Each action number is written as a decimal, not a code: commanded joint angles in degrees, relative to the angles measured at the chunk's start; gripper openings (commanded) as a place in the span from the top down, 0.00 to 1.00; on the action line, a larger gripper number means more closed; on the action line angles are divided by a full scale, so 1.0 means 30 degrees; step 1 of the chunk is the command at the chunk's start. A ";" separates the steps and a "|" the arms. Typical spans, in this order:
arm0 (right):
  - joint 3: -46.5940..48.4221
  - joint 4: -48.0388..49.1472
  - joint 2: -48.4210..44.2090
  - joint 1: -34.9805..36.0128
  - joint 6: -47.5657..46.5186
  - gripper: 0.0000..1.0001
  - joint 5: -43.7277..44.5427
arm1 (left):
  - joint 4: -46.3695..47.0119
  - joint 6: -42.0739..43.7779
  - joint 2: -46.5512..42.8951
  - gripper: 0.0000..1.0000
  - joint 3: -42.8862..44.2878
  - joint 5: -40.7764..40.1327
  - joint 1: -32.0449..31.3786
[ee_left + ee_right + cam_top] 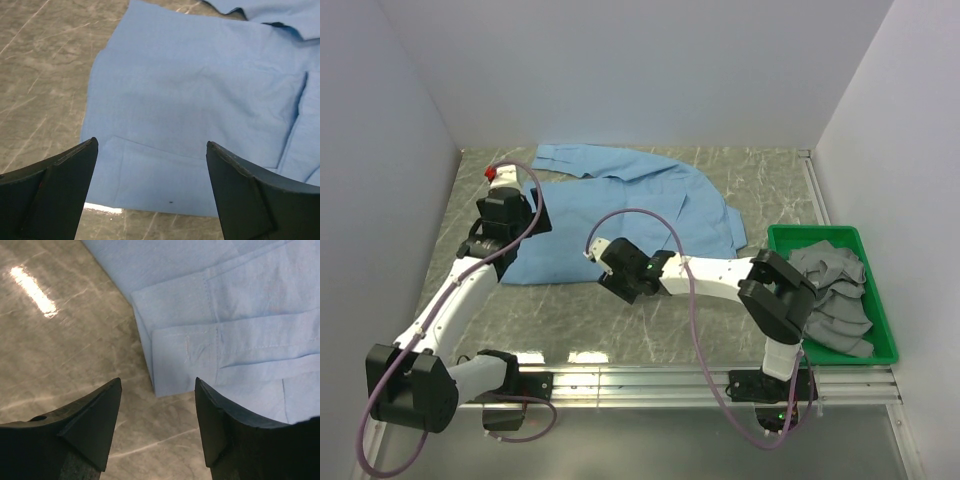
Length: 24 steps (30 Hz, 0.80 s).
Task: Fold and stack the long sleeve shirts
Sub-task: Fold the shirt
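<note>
A light blue long sleeve shirt (650,200) lies spread flat across the middle of the grey marbled table, one sleeve reaching to the back left. My left gripper (515,222) hovers over its left part. In the left wrist view it (151,143) is open, and smooth blue cloth (200,100) with a straight near edge shows between the fingers. My right gripper (600,255) sits at the shirt's front edge. In the right wrist view it (157,382) is open over bare table, with a folded cuff corner (180,365) just beyond the fingertips.
A green tray (820,232) at the right holds crumpled grey garments (835,290). A small red piece (490,174) sits near the back left by the left arm's cable. White walls close in three sides; a metal rail (650,378) runs along the near edge.
</note>
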 commanded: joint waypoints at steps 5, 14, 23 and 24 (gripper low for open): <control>0.1307 -0.0219 0.1482 0.0596 -0.0671 0.37 0.1985 | 0.0496 -0.0211 -0.0095 0.05 -0.0157 -0.2045 -0.0009; 0.1307 -0.0101 0.2595 0.1154 -0.0964 0.45 0.3391 | 0.0525 -0.0123 0.0023 0.05 -0.0127 -0.2046 -0.0009; 0.1600 -0.0277 0.3124 0.1212 -0.0993 0.73 0.4565 | 0.0584 -0.0064 0.0052 0.06 -0.0157 -0.1871 -0.0009; 0.1629 -0.0277 0.2920 0.1212 -0.0993 0.76 0.4507 | 0.0584 -0.0035 0.0081 0.06 -0.0157 -0.1871 -0.0009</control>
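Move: The sleeve's folded cuff end lies just below my right hand, its near corner about 2 cm ahead, straight in line and 3 cm down. The middle of the shirt body is some 12 cm ahead of that hand and 2 cm left; the shirt's lower left corner is about 23 cm left and 1 cm ahead. From my left hand, open and high, the cuff corner lies roughly 9 cm back, 21 cm right and 18 cm below. I lower my right hand about 2.5 cm onto the cuff's near corner, then ease forward about 1.5 cm, tilting some 10 degrees so the fingers lean less left and more forward. Slowly at first, then faster, I close them from wide to about a quarter open, bringing the tips in around the cuff edge to touch the cloth. My left hand drifts 1.5 cm left, still open. ##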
